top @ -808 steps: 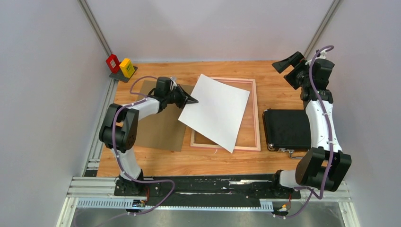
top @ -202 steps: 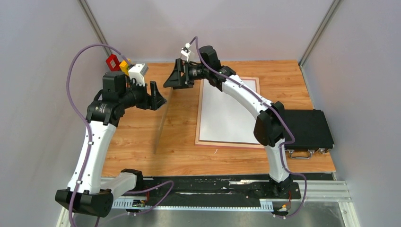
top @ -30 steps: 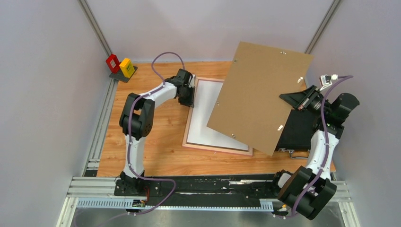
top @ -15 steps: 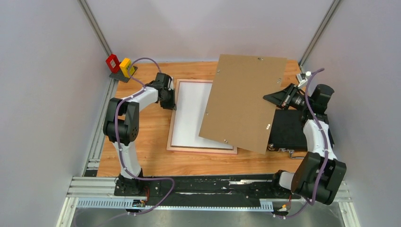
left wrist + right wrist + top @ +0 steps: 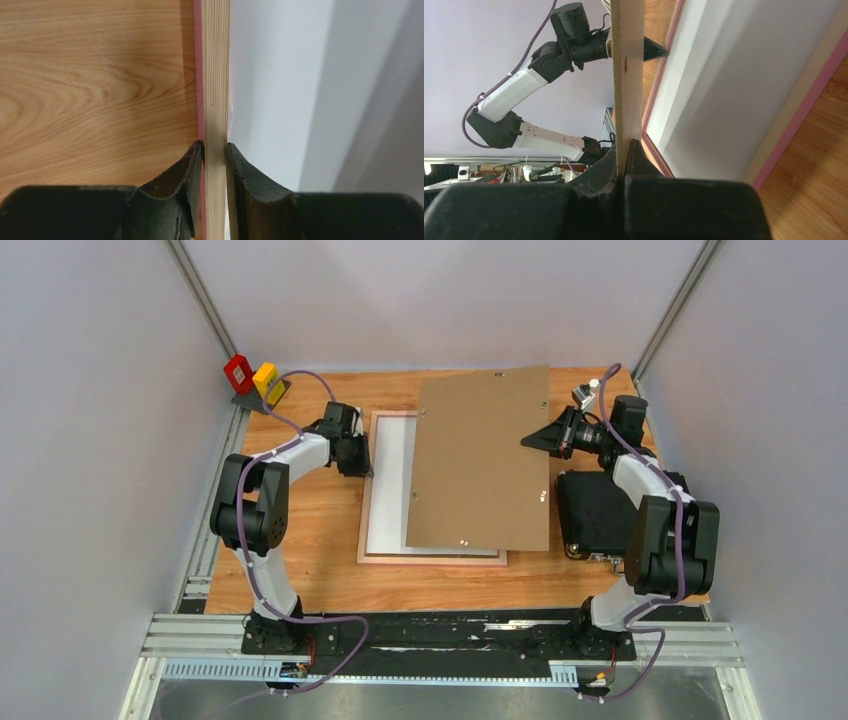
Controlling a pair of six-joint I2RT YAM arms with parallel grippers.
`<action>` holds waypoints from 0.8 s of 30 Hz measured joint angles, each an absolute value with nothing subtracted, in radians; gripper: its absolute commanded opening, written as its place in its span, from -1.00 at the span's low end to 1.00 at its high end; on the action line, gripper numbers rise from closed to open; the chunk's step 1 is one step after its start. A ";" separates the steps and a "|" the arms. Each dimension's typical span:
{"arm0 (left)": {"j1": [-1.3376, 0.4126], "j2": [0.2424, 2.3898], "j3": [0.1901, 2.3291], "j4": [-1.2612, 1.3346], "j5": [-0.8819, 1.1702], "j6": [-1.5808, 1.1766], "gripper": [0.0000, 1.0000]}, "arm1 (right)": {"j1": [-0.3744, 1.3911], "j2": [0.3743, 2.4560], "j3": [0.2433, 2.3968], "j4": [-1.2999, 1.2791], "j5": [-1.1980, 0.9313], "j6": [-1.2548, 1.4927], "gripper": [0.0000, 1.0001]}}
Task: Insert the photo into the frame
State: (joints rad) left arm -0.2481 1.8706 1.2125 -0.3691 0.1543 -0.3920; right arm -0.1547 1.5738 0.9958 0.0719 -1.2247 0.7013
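Observation:
The frame lies flat mid-table, wood back up, pink at its outer edge. Inside it lies the photo, plain white side up, the print hidden. My left gripper is opening around the frame's left rail, one finger on each side, beside the photo's white sheet. My right gripper is shut on the right edge of the brown backing board. The board hangs over the frame and covers its right part. In the right wrist view the board is edge-on above the photo and frame rail.
A black case lies right of the frame, under the right arm. A red block and a yellow block stand at the back left corner. Grey walls close in the table on three sides.
The right arm has swung the backing board left and down, from askew to nearly square over the frame. The frame slid left and squared up in the left gripper.

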 measured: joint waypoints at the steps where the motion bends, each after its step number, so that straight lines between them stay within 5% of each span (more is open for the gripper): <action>1: -0.248 1.864 1.203 -0.364 0.158 -0.394 -0.24 | -0.146 1.591 1.004 0.073 -1.222 0.701 -1.00; 10: -0.244 1.810 1.187 -0.352 0.197 -0.425 0.17 | -0.078 1.717 1.060 0.124 -1.215 0.722 -1.00; 20: -0.212 1.797 1.189 -0.360 0.195 -0.416 0.92 | 0.004 1.819 1.078 0.247 -1.202 0.807 -1.00; 24: -0.170 1.797 1.220 -0.387 0.205 -0.404 0.99 | 0.047 1.861 1.082 0.295 -1.201 0.847 -1.00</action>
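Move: The right hand already holds the backing board high by its right-hand part. The frame's middle, with the white sheet in it, lies about 15 cm to this hand's left, roughly level with it in reach and some 19 cm below; the black case is about 25 cm to its right, 8 cm nearer and 15 cm lower. The left hand pinches the frame's left rail, with the frame's middle about 15 cm to its right, 3 cm nearer and 1 cm lower. Still gripping the backing board, the right hand carries it about 7 cm left while sinking some 5 cm and edging 2 or 3 cm forward, bringing it over and down towards the frame with a turn of about 10 degrees counter-clockwise. Meanwhile the left hand opens its fingers wide to let go of the frame's left rail and rises some 3 cm to hover above it, drifting about 2 cm left only at the end. ##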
